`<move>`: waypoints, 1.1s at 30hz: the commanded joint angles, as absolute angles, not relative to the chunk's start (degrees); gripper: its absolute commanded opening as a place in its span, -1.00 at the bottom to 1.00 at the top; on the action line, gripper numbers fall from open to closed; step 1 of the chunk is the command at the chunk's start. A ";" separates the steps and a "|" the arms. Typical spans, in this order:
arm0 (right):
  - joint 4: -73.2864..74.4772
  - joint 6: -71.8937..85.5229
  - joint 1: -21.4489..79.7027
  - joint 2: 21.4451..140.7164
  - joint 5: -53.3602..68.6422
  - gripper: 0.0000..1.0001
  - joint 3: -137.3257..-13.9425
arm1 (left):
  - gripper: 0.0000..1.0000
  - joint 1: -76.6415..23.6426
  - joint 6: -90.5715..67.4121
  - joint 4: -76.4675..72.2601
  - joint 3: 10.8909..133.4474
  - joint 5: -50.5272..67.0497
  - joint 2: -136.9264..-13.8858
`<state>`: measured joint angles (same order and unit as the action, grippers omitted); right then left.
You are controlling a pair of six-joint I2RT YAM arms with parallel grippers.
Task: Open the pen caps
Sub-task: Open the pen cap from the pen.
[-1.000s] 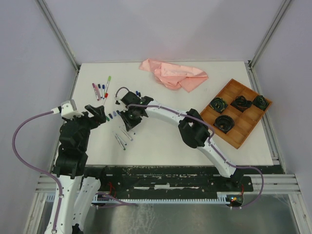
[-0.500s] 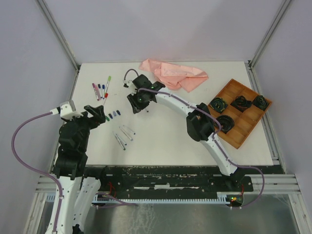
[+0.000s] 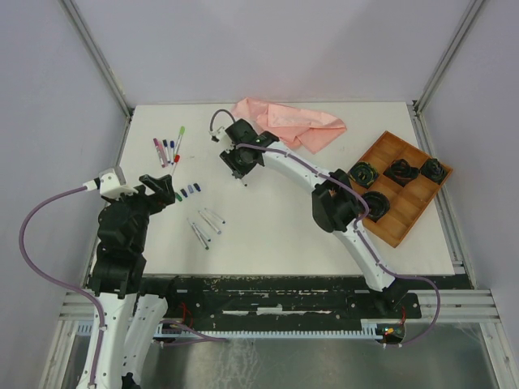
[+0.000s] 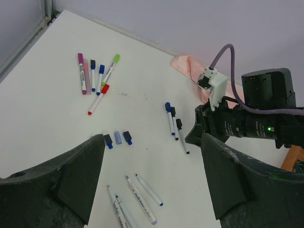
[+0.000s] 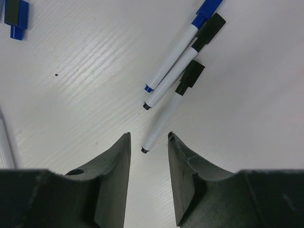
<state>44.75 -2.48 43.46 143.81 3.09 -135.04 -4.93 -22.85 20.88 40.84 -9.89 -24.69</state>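
Observation:
Three capped pens (image 5: 175,80) lie side by side under my right gripper (image 5: 148,135), one with a blue pen cap (image 5: 209,7) and two with black ones (image 5: 192,73). That gripper is open, and the nearest pen's tail end sits between its fingertips, untouched. In the top view my right gripper (image 3: 242,168) hangs over the back middle of the table. Four loose pen caps (image 4: 117,138) lie in a short row, with several uncapped pens (image 4: 142,190) nearer me. My left gripper (image 4: 152,137) is open and empty above them. More capped pens (image 4: 95,78) lie at the far left.
A pink cloth (image 3: 288,121) is bunched at the back of the table, just behind my right gripper. A wooden tray (image 3: 424,208) with black coiled items stands at the right. A loose blue cap (image 5: 16,14) shows at the top left of the right wrist view.
My right arm has swung away from the loose caps and uncapped pens towards the back, over the three capped pens, and its jaws have widened. The left arm has not moved.

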 commanded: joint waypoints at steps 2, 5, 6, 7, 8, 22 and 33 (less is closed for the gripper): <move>44.13 -3.79 43.33 145.72 -0.18 -0.15 -138.27 | 0.76 -4.30 -21.49 17.93 40.87 -8.67 -24.53; 44.22 -3.70 43.27 146.47 -0.18 -0.18 -138.49 | 0.76 -4.16 -21.45 17.86 40.87 -8.53 -24.69; 44.19 -3.62 43.26 146.63 -0.18 -0.18 -138.47 | 0.76 -4.14 -21.51 17.84 40.87 -8.53 -24.61; 44.25 -3.42 43.29 146.76 -0.09 -0.19 -138.51 | 0.76 -4.13 -21.50 17.84 40.87 -8.55 -24.55; 44.25 -3.24 43.31 146.78 -0.07 -0.20 -138.54 | 0.76 -4.07 -21.48 17.84 40.87 -8.53 -24.60; 44.83 -0.38 42.26 149.29 -2.16 -0.34 -138.55 | 0.76 -3.98 -21.45 17.84 40.78 -8.52 -24.25; 45.31 -0.15 38.68 143.13 -1.56 -0.70 -129.10 | 0.76 -3.95 -21.49 17.84 40.78 -8.53 -24.32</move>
<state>43.86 -0.30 40.71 147.52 -0.03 -133.60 -4.47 -22.87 20.88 40.84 -8.86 -24.69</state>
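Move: The pen I want, the black-capped one nearest my right hand, has its middle about 3 cm ahead, 1 cm left and 5 cm below it; its bare end lies almost under my fingertips. Beside it, 6 cm ahead at the same depth, lie a second black-capped pen 3 cm left and a blue-capped pen 4 cm left. A loose blue cap is 14 cm left and 2 cm back. From my left hand the wanted pen is some 21 cm ahead, 26 cm right and 28 cm below. I sink my right hand about 4.5 cm, almost straight down, to the tail end of the nearest black-capped pen, my part-open fingers astride its white barrel. Then, staying low, I close them to a pinch just short of the bare tip while sweeping about 2 cm right and a little forward, dragging that end along, with a slight clockwise turn. ##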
